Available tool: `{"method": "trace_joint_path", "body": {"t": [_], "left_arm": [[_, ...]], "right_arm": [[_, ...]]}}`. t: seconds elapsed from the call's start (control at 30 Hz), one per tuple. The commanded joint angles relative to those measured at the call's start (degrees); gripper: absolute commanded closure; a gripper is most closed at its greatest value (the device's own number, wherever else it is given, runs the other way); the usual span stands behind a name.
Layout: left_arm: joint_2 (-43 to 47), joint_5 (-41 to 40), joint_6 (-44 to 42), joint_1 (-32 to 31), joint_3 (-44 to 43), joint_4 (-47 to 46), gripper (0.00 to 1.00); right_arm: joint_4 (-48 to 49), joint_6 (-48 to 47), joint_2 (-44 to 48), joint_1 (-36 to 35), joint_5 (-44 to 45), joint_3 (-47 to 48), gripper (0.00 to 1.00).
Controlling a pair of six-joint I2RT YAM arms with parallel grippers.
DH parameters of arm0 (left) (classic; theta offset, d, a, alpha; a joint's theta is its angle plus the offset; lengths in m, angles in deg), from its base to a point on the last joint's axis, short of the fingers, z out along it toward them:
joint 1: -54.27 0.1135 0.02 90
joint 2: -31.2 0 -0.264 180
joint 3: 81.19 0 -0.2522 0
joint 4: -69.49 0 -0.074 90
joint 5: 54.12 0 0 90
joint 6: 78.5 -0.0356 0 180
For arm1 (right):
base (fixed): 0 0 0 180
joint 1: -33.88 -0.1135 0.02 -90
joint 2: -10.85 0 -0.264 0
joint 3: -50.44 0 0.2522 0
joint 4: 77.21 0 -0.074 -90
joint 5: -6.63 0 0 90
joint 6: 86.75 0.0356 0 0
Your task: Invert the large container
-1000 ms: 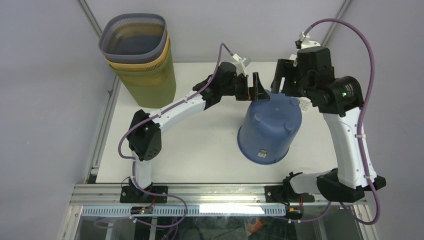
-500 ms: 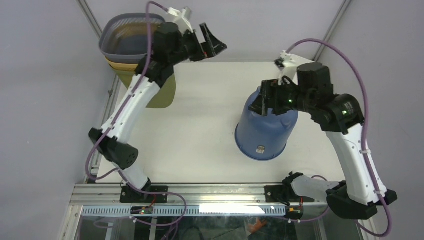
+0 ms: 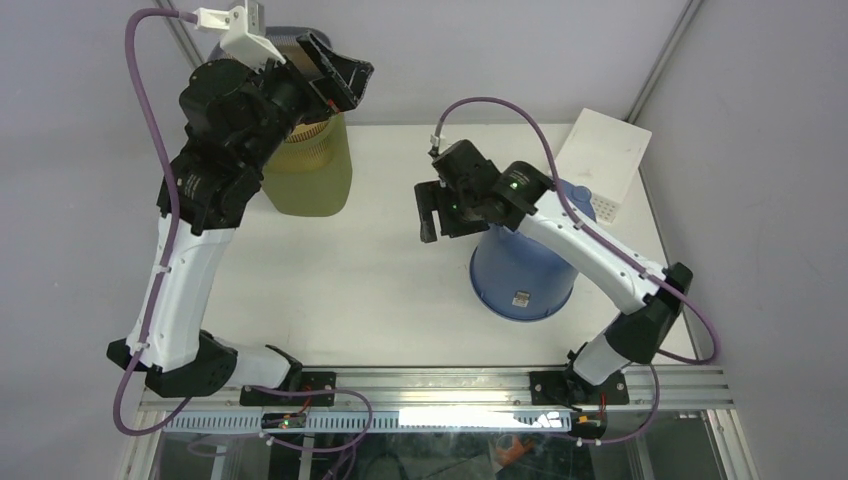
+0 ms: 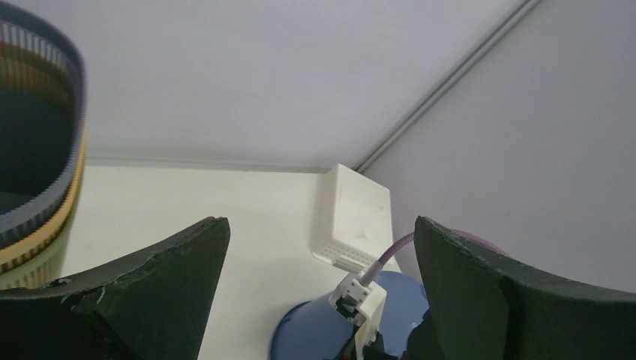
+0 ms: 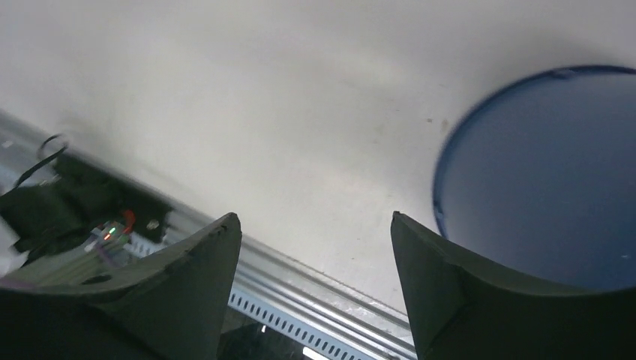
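Note:
The large container (image 3: 525, 275) is a blue bucket standing mouth down on the white table, base up; its wall also shows in the right wrist view (image 5: 547, 172) and low in the left wrist view (image 4: 311, 334). My right gripper (image 3: 432, 212) hangs open just left of the container's top, apart from it, with only bare table between its fingers (image 5: 315, 217). My left gripper (image 3: 335, 65) is raised high at the back left, above the stacked baskets, wide open and empty (image 4: 321, 221).
A stack of ribbed baskets (image 3: 310, 170) stands at the back left corner, partly hidden by my left arm, and shows in the left wrist view (image 4: 37, 150). A white perforated box (image 3: 605, 160) lies at the back right. The metal rail (image 5: 315, 300) runs along the near edge.
My left arm has lifted away from the container and swung back over the baskets. My right gripper has come off the container's top to its left side. The container has stayed mouth down.

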Motion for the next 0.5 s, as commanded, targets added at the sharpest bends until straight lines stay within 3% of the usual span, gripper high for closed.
{"method": "trace_joint_path", "body": {"t": [0.0,0.3,0.47], "left_arm": [[-3.12,-7.26,-4.62,0.49,-5.56,9.14,0.01],[-6.85,-8.42,-10.18,1.57,-6.99,11.33,0.01],[-9.12,-9.57,-12.78,3.5,-10.22,11.14,0.01]], "right_arm": [[-5.03,6.06,-2.3,0.6,16.65,1.23,0.22],[-9.53,8.56,10.34,16.8,24.76,-13.34,0.21],[-10.24,11.01,12.11,18.35,24.24,-13.29,0.22]]}}
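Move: The right hand hangs just left of the upside-down blue container, whose middle lies roughly 20 cm to its right, 3 cm ahead and 12 cm below. The upturned white basket is about 42 cm right, 30 cm ahead and 22 cm lower. From the raised left hand the basket stack stands some 18 cm ahead, 19 cm left and 33 cm below; the blue container is about 32 cm right, 6 cm back and 39 cm lower. The right gripper and wrist push against the left flank of the blue container, sweeping about 20 cm to the right, with a small forward shift and sinking at first by some 6 cm; the wrist swings clockwise by nearly 40 degrees and rolls, fingers still open and gripping nothing. Meanwhile the left hand, wide open, comes down about 7 cm and forward towards the basket stack, tilting down slightly. ##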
